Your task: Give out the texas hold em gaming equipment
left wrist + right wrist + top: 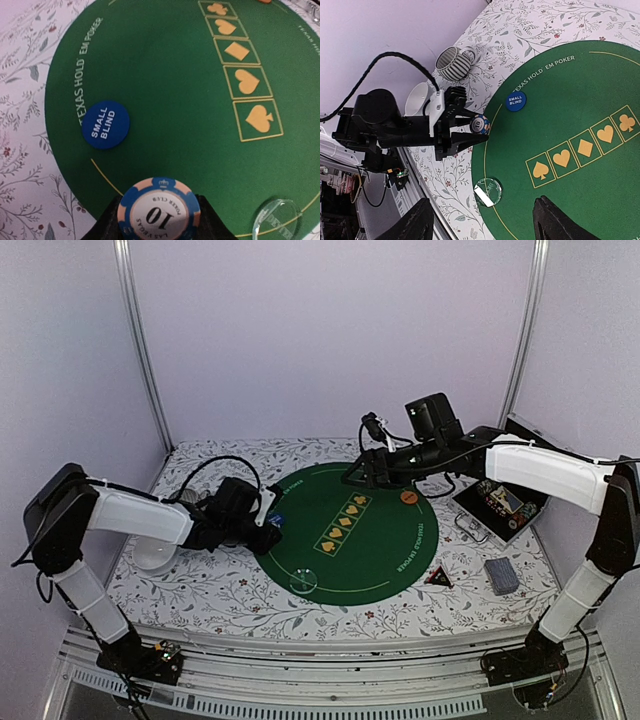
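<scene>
My left gripper is shut on a blue-and-peach poker chip marked 10 and holds it over the left edge of the green poker mat. From the right wrist view the same chip sits between those black fingers. A blue small-blind button lies on the mat just ahead of it. An orange button lies at the mat's far right. My right gripper hangs open over the mat's far side, its jaws wide apart with nothing between them. A grey-blue deck of cards lies to the right of the mat.
A clear round disc rests on the mat's near left line. The striped mug and white bowl stand left of the mat. An open case with chips sits at the right, and a small dark triangle lies by the mat's edge.
</scene>
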Controlling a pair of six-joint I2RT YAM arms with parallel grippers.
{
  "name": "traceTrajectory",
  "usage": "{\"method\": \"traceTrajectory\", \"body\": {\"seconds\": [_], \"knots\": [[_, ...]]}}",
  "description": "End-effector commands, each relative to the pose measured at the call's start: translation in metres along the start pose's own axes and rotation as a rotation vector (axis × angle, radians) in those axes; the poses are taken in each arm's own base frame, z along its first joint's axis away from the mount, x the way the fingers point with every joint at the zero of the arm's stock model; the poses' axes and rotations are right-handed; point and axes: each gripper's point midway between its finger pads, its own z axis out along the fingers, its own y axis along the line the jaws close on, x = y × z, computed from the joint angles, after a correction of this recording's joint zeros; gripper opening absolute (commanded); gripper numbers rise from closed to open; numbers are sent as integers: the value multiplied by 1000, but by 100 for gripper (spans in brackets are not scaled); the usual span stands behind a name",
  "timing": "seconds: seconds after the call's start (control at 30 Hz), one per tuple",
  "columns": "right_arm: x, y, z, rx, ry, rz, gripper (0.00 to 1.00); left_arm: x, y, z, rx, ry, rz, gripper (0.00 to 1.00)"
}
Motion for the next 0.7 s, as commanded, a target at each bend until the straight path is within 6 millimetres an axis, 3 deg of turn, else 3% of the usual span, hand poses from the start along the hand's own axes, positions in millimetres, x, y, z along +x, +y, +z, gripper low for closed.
{"method": "traceTrajectory", "body": {"seconds": [0.0, 0.33, 0.67], "knots": [[2, -5, -10, 63, -10, -41, 70, 0, 16, 21, -44, 31, -96, 0], [1, -4, -14, 69, -11, -52, 70, 21, 24, 53, -79, 101, -68, 0], [-2, -2, -16, 68, -14, -66, 70, 29, 24, 59, -84, 111, -49, 16]]}}
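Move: The left hand holds the chip stack over the mat's left edge; its spot, just short of the small blind button, is about 3 cm ahead and 7 cm down. The button is some 9 cm ahead. The spade square lies about 13 cm right and 1 cm ahead, the clear disc 7 cm back and 7 cm right. From the right hand the spot is about 17 cm left, 4 cm ahead, 25 cm below. Left hand keeps its grip and lowers the chip stack about 5 cm, easing 3 cm forward towards the button. ##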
